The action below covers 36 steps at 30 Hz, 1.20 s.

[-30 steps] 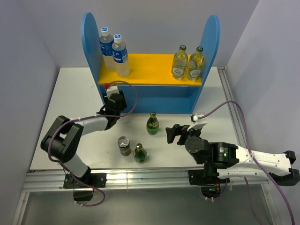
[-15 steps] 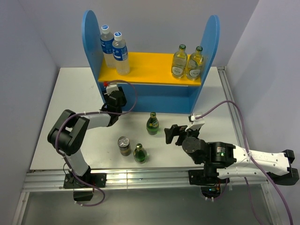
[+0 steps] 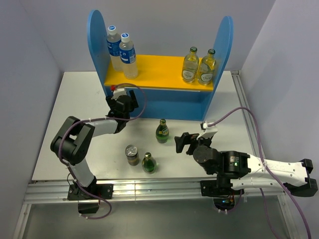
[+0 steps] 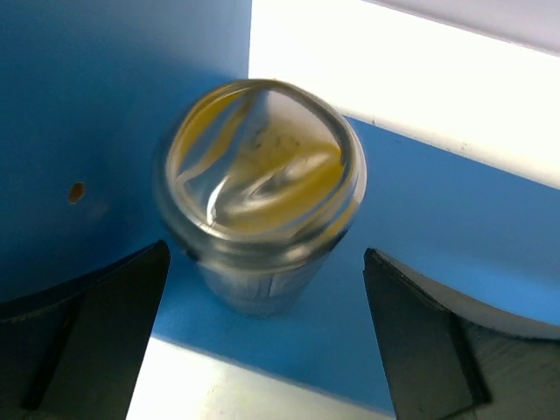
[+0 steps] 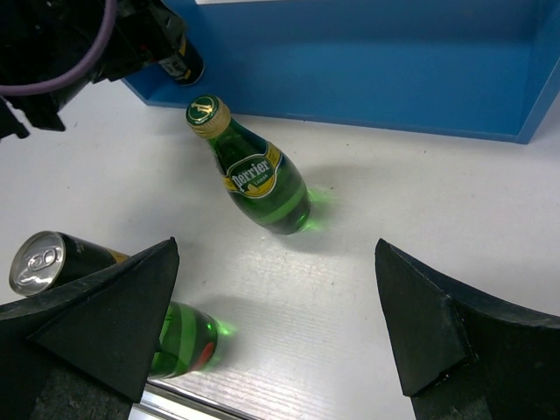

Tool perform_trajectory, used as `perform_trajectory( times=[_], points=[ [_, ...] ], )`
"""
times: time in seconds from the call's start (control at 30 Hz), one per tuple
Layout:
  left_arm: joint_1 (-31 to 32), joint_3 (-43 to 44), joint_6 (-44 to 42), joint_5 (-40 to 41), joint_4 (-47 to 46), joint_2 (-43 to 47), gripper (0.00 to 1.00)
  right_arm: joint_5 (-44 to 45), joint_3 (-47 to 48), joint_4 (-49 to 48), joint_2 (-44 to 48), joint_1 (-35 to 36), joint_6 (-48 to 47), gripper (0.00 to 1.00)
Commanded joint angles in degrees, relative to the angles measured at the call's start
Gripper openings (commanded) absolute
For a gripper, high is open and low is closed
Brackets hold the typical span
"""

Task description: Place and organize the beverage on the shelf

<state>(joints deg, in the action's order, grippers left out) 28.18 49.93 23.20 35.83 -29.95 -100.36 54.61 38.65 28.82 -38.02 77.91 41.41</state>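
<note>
The blue shelf (image 3: 159,102) has a yellow upper board (image 3: 159,72) with two water bottles (image 3: 122,52) at its left end and two pale glass bottles (image 3: 199,67) at its right. My left gripper (image 3: 122,103) reaches into the lower level's left corner. It is open, with a can (image 4: 262,197) standing upright on the blue floor between its fingers (image 4: 96,324), clear of both. My right gripper (image 5: 276,262) hangs open and empty over the table. A green Perrier bottle (image 5: 262,179) stands ahead of it.
A dark can (image 3: 132,154) and a second green bottle (image 3: 148,162) stand on the white table (image 3: 79,109) in front of the shelf, left of my right gripper (image 3: 183,143). The shelf's left side panel (image 4: 105,131) is close beside the placed can.
My left gripper pushed slightly further into the lower shelf, then opened and let go of the can. The right arm barely shifted.
</note>
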Motion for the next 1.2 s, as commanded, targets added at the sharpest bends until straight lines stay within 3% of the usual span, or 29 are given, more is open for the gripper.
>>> perform_trajectory(
  times=[0.0, 0.43, 0.7, 0.9, 1.17],
  points=[
    [-0.50, -0.88, -0.26, -1.99, -0.37, 6.38, 0.99, 1.38, -1.12, 0.45, 0.93, 0.14, 2.01, 1.00],
    [3.54, -5.98, 1.84, -6.23, 9.99, 20.28, 0.99, 1.20, -2.62, 1.15, 2.77, 0.14, 3.85, 1.00],
    [16.45, -13.44, 8.88, 3.09, 20.02, 38.70, 0.99, 0.15, -3.67, 0.01, 2.17, 0.14, 4.21, 1.00],
    [25.16, -16.44, 14.32, 9.33, 35.03, 52.95, 0.99, -0.64, -4.03, -0.26, 1.63, 0.23, 4.82, 1.00],
    [34.55, -21.62, 23.72, 10.48, 44.89, 64.49, 0.99, -0.56, -4.99, -1.05, 1.46, 0.31, 4.82, 1.00]
  ],
)
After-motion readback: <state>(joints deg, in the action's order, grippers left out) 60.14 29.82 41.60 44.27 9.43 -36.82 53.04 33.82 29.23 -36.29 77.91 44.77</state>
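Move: Behind the left hand, some 30 cm back and 4 cm to its right, stands the near can. The near green bottle is about 3 cm back and 7 cm right of that can; the far green bottle is some 17 cm back and 18 cm right of the hand. The can already on the lower shelf stands between the open left fingers, about 1 cm ahead. From the right hand the near can lies roughly 21 cm left, 1 cm back and 12 cm below. Backing away from the shelved can with its fingers staying wide open, the left hand first draws about 5 cm straight out of the lower shelf, nearly level. It then climbs some 10 cm while still sweeping back towards the near can, about 24 cm in all, turning clockwise and rolling its left side down, some 20 degrees each. The empty right hand sinks about 3 cm. ##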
